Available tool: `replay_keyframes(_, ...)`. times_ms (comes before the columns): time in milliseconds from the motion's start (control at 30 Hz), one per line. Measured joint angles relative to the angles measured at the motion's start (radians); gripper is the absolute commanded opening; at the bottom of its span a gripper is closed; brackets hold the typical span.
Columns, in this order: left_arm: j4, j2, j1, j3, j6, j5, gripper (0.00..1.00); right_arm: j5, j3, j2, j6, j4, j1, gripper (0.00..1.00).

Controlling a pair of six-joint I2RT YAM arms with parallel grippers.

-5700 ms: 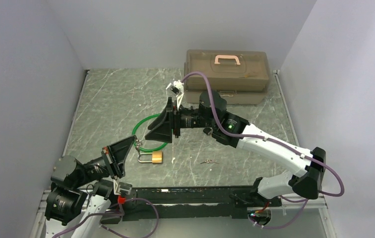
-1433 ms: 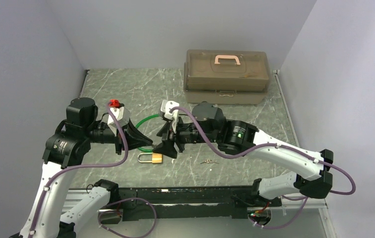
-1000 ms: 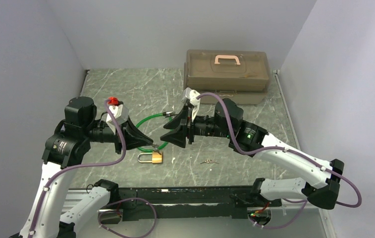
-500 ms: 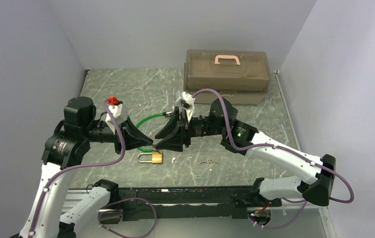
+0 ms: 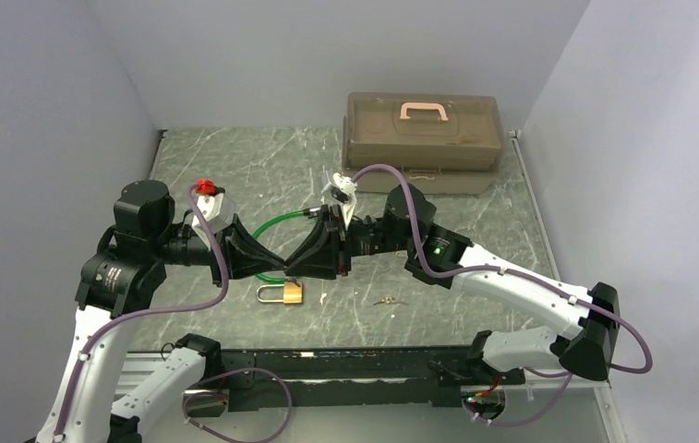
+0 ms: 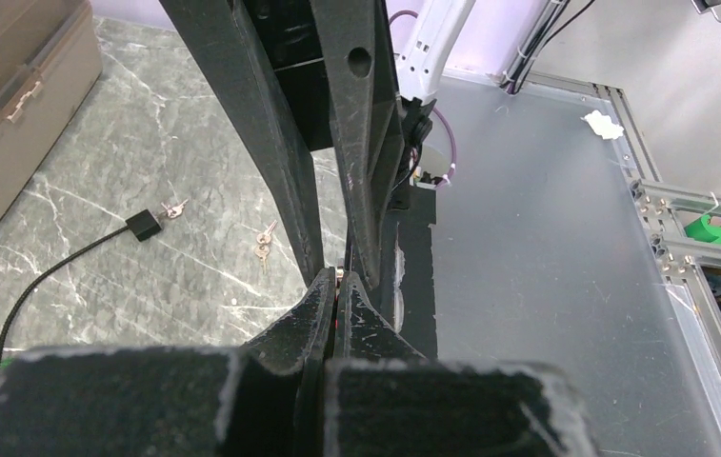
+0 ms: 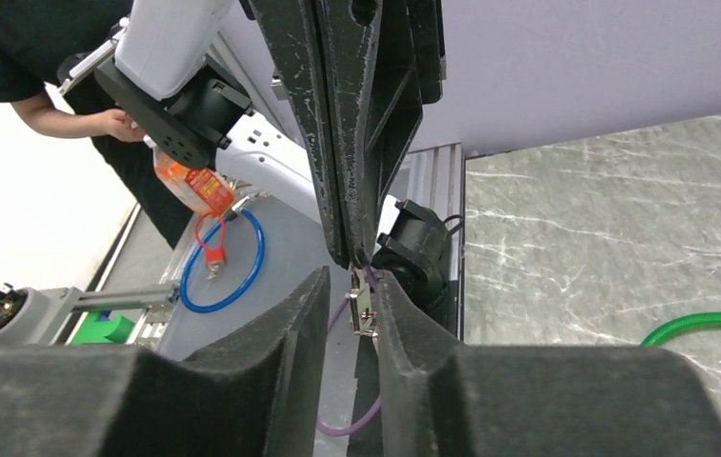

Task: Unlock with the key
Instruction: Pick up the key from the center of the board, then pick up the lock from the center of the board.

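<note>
My left gripper [image 5: 282, 269] is shut on a small silver key [image 7: 364, 307], which sticks out past its tips. Its dark fingers [image 7: 337, 143] come down from the top of the right wrist view. My right gripper [image 5: 296, 270] meets it tip to tip high above the table. Its jaws [image 7: 351, 286] stand a little apart around the key. The key lies against the right-hand pad, with a gap to the other pad. The brass padlock [image 5: 292, 293] with its silver shackle lies flat on the table well below both grippers.
A green cable loop [image 5: 267, 233] lies behind the grippers, its black end [image 6: 144, 226] on the marble. A loose bunch of keys [image 5: 385, 301] lies right of the padlock. A brown toolbox [image 5: 422, 138] stands at the back. A black strip runs along the near edge.
The right gripper has moved only a little and now meets the left gripper's tips, and its jaws have narrowed around the key. The left gripper has stayed shut and moved a little sideways.
</note>
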Motion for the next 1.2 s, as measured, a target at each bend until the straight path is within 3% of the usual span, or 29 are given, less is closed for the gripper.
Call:
replay_keyframes(233, 0.003, 0.0, 0.003, 0.0, -0.004, 0.0, 0.0, -0.016, 0.0, 0.03, 0.023, 0.018, 0.0, 0.08)
replay_keyframes(300, 0.005, 0.0, 0.006, 0.0, -0.008, 0.0, 0.0, -0.018, 0.0, 0.032, 0.028, 0.024, 0.001, 0.0)
replay_keyframes(533, 0.011, 0.0, 0.011, 0.001, -0.024, 0.0, 0.0, -0.02, -0.008, 0.031, 0.03, 0.043, 0.001, 0.0)
replay_keyframes(567, 0.011, 0.0, 0.012, 0.001, -0.024, 0.0, 0.07, -0.019, -0.01, 0.031, 0.029, 0.046, 0.001, 0.0)
replay_keyframes(700, 0.015, 0.006, 0.013, 0.004, -0.029, -0.01, 0.75, -0.008, -0.017, 0.018, 0.028, 0.04, -0.002, 0.0)
replay_keyframes(733, 0.013, 0.011, 0.013, 0.01, -0.029, -0.021, 0.82, -0.008, -0.021, 0.01, 0.029, 0.034, -0.007, 0.0)
replay_keyframes(833, -0.015, 0.043, 0.013, 0.044, -0.01, -0.08, 0.91, -0.003, -0.03, -0.017, 0.027, -0.005, -0.044, 0.0)
replay_keyframes(1000, -0.089, 0.169, 0.026, 0.105, 0.1, -0.221, 0.96, 0.045, -0.059, -0.078, 0.006, -0.101, -0.105, 0.0)
replay_keyframes(1200, -0.097, 0.441, 0.089, 0.087, 0.257, -0.383, 0.99, 0.134, -0.107, -0.152, -0.016, -0.231, -0.116, 0.0)
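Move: The key sits in my shut left fingertips, roughly 1 cm to the right of that hand's point, and my half-open right fingers already surround it, with the key about 1 cm to their left. From my right hand, the padlock lies on the table some 8 cm ahead, 3 cm left and 36 cm below. At table level too, the loose keys are about 6 cm ahead and 20 cm right, and the green hose ring's middle some 20 cm ahead and 3 cm left. I shut my right fingers on the key while my left hand still holds it almost motionless. Then my left fingers spread wide, let go and sweep away, about 16 cm forward and 10 cm down towards the green hose, tipping downward and turning counter-clockwise. My right hand keeps its pinch and draws off rightward, forward and down, some 5 cm each way, turning about 15 degrees clockwise. ##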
